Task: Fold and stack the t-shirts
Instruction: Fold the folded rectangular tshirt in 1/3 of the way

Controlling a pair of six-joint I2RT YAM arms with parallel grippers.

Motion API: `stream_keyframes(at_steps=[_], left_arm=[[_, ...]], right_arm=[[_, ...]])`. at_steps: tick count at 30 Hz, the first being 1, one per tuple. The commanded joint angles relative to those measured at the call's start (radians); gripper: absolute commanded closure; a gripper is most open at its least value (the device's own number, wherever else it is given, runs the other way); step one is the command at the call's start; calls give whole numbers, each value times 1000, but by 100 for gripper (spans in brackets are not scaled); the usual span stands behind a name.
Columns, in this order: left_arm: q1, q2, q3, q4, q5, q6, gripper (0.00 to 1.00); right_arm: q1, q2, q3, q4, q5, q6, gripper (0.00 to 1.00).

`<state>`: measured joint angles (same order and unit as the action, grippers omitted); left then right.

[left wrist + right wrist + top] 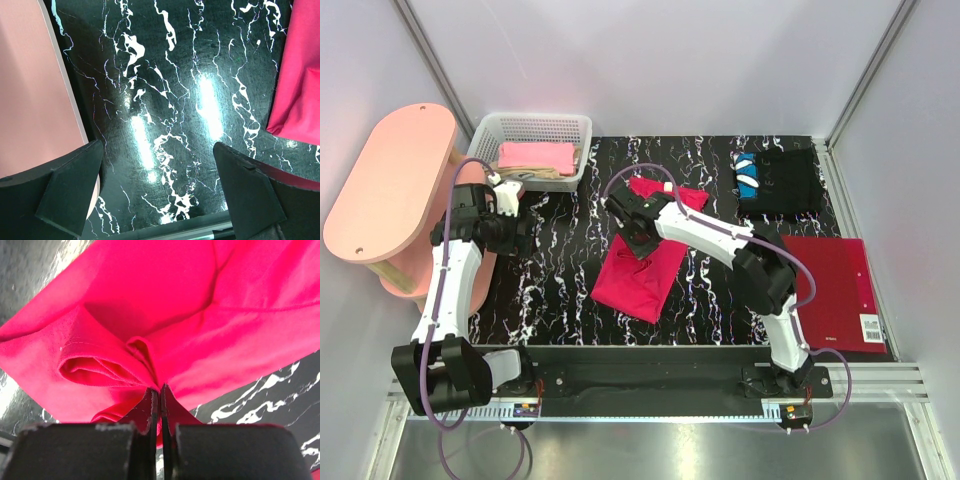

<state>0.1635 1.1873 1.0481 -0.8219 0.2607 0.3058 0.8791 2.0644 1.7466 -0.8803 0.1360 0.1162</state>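
A crimson-red t-shirt [642, 270] lies partly folded in the middle of the black marbled table. My right gripper [160, 388] is shut on a bunched fold of this red cloth [165, 315], which fills most of the right wrist view. In the top view the right gripper [638, 242] sits over the shirt's upper part. My left gripper [159, 192] hangs open above bare table, left of the shirt's edge [297, 80], holding nothing. A black t-shirt with a blue-white patch [780, 182] lies folded at the back right. Pink and beige t-shirts [535, 158] lie in a white basket.
The white basket [532, 127] stands at the back left. A pink oval side table [390, 185] is at the far left, close to the left arm. A flat dark-red rectangle with a barcode label [832, 292] lies at the right edge.
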Motion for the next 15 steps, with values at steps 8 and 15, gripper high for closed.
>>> stream_keyframes(at_steps=[8, 15], left_arm=[[4, 11, 30, 15, 38, 0, 1], [4, 1, 21, 13, 43, 7, 1]], right_arm=[[-48, 76, 151, 49, -52, -79, 100], [-68, 114, 183, 33, 57, -58, 18]])
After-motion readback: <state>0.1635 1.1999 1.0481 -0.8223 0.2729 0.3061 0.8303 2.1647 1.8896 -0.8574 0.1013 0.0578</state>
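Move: My right hand already pinches the t-shirt's near end; the spot on the strip where that end goes lies about 4 cm ahead, 1 cm left and 2 cm below. From this hand, the collar tag is some 15 cm ahead and 6 cm right, the new near fold roughly 11 cm back and 3 cm left, and the laundry basket around 23 cm ahead and 23 cm left. From my left hand, the laying spot is about 23 cm right, 1 cm ahead, 11 cm lower. Staying low and nearly level, I carry the pinched end about 4 cm forward over the strip towards the collar, easing off and drifting a little left. Over the middle of the strip I open my right fingers to about half and let the bunched cloth go while the hand still creeps forward. ##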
